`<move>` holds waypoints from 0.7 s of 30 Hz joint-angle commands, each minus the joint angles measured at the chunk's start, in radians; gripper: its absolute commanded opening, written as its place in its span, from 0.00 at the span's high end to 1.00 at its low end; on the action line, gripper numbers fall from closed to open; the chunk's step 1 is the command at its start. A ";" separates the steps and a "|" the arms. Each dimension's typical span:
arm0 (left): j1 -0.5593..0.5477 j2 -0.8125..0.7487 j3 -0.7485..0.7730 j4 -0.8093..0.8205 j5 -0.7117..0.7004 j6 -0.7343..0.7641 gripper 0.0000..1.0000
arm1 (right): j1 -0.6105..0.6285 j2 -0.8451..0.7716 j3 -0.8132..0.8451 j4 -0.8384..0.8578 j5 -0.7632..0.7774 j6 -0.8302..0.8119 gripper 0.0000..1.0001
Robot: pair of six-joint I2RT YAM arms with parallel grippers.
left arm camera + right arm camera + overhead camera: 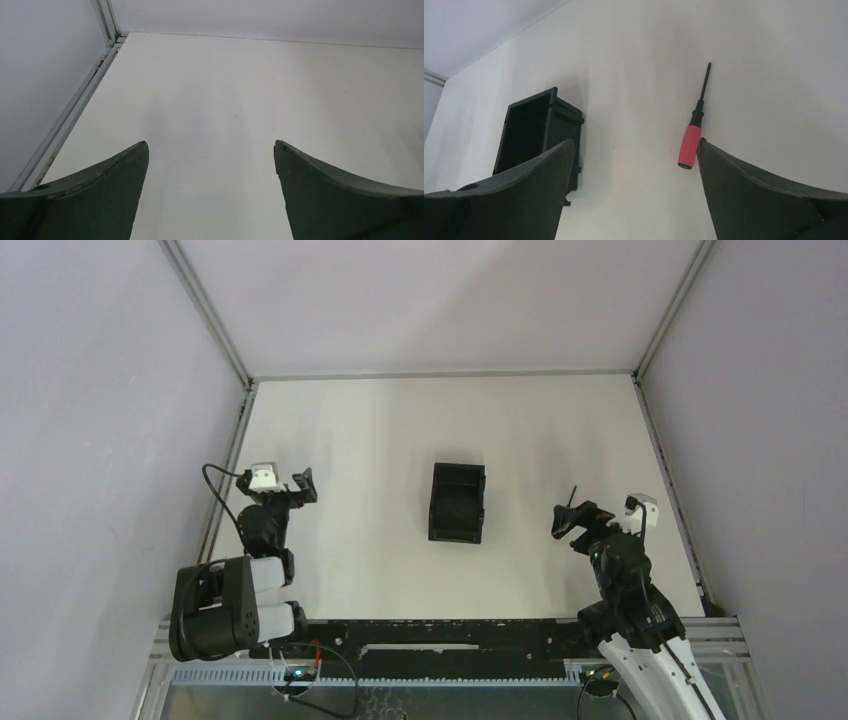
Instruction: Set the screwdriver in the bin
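The screwdriver lies flat on the white table with its red handle nearest my right gripper and its thin black shaft pointing away. In the top view only the shaft of the screwdriver shows, past the fingers. My right gripper is open, hovering above the table, with the handle just inside its right finger and not touching it. The black bin stands to the left, open top up, divider visible. The bin sits mid-table between the arms. My left gripper is open over bare table, nothing between its fingers.
Grey walls and metal frame rails border the table on the left, right and back. My left gripper is near the left rail, and my right gripper is at the right, some way from the bin.
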 commanded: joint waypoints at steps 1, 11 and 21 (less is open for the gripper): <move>0.002 -0.004 -0.004 0.029 0.003 0.001 0.00 | -0.001 -0.005 0.005 0.043 0.056 0.044 0.01; 0.001 -0.003 -0.004 0.030 0.003 0.002 0.00 | -0.002 0.143 0.284 0.200 -0.008 -0.186 0.00; 0.001 -0.003 -0.004 0.029 0.003 0.002 0.00 | -0.227 1.031 1.308 -0.580 -0.269 -0.189 0.00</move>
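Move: The screwdriver lies on the table almost straight ahead of my right hand, about 12 cm farther out and 15 cm below. The bin stands some 24 cm to the left of that hand, also around 12 cm ahead and 12 cm below, so it is level with the screwdriver in reach. From my left hand the screwdriver is about 59 cm to the right, 2 cm back and 13 cm lower. I lift my empty right hand steeply, slowly at first and then fast, about 24 cm up. In the second half I also carry it some 8 cm forward, ending high above the table, farther from the screwdriver than I began. My fingertips tip up about 10 degrees and partly back down, the hand's left side rolls down roughly 10 degrees, and the fingers stay wide open, touching nothing. ##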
